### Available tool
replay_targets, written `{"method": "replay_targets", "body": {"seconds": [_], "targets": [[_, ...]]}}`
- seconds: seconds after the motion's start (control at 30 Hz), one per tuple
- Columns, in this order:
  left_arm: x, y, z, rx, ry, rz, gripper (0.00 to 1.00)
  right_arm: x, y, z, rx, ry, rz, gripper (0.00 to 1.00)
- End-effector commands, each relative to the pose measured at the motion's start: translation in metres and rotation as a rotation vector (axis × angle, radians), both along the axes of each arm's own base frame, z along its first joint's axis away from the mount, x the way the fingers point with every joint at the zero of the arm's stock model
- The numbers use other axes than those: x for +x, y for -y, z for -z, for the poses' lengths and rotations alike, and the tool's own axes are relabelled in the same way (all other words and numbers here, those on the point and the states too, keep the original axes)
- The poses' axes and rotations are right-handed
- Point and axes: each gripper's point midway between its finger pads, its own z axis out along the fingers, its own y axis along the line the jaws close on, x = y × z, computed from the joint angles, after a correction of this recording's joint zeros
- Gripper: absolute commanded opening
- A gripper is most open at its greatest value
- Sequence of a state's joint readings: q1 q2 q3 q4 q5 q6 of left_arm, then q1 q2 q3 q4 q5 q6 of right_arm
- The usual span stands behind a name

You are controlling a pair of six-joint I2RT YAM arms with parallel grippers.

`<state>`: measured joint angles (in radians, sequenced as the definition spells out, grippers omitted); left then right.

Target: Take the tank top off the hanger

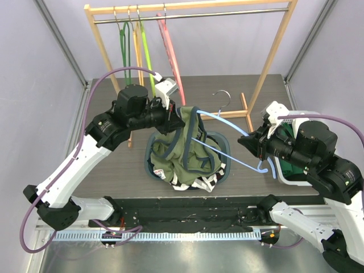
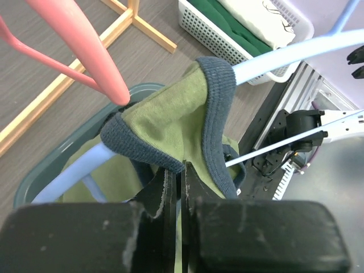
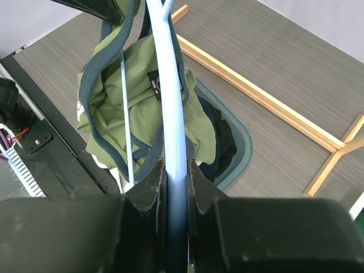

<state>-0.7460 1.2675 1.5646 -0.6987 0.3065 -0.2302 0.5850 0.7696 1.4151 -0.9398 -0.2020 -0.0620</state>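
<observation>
The tank top (image 1: pixel 190 149) is olive green with dark blue trim. It hangs from a light blue hanger (image 1: pixel 227 122) above a basket. My left gripper (image 1: pixel 183 116) is shut on the top's fabric just below a shoulder strap (image 2: pixel 170 122); in the left wrist view, green cloth is pinched between its closed jaws (image 2: pixel 183 176). The strap still loops over the hanger's arm (image 2: pixel 284 57). My right gripper (image 1: pixel 250 140) is shut on the hanger's other arm (image 3: pixel 168 74). In the right wrist view its jaws (image 3: pixel 175 170) clamp the blue bar, with the tank top (image 3: pixel 136 74) bunched beyond it.
A teal laundry basket (image 1: pixel 227 165) with other clothes sits under the garment. A wooden rack (image 1: pixel 273 51) stands behind it with green (image 1: pixel 124 45) and pink (image 1: pixel 170 51) hangers. The pink hanger (image 2: pixel 85 51) is close to my left wrist. At the right stands a white basket (image 1: pixel 290 173).
</observation>
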Motion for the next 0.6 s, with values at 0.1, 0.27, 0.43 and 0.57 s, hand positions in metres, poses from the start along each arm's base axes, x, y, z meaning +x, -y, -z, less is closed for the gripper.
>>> {"method": "replay_targets", "body": {"seconds": [0.1,0.27,0.43,0.57], "targets": [[-0.009,-0.017,-0.088,-0.119,0.228,0.022,0.00,0.000,0.010,-0.022,0.027,0.072,0.046,0.01],[-0.005,-0.039,-0.132,-0.129,0.358,-0.036,0.00,-0.012,0.026,-0.030,0.007,0.085,0.075,0.01],[0.006,-0.054,-0.126,-0.082,0.373,-0.105,0.00,-0.036,0.047,-0.054,0.047,0.147,0.101,0.01],[0.013,-0.052,-0.094,-0.032,0.310,-0.114,0.00,-0.057,0.076,-0.066,0.049,0.224,0.158,0.01]]}}
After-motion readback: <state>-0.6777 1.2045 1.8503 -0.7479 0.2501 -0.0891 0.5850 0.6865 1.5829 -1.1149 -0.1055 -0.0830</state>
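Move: The tank top hangs mostly below the left hand, its bunched middle roughly 15 cm down, 4 cm right and 1 cm back; one strap is already pinched there. The blue hanger's left end lies some 5 cm ahead, 4 cm left and slightly below that hand, the pink hanger's lower end about 9 cm ahead and 1 cm right. From the right hand, gripping the blue hanger's other side, the tank top's middle is about 5 cm ahead, 16 cm left and 16 cm below. The pinched tank top strap is hauled steeply up about 13 cm by the left hand, with some 5 cm to the left, the fingers tipping up about 20 degrees and staying shut. The right hand keeps its grip on the blue hanger and, after a slow start, draws the hanger to the right and back, some 6 cm, rising about 3 cm as it goes, away from the lifted strap. ##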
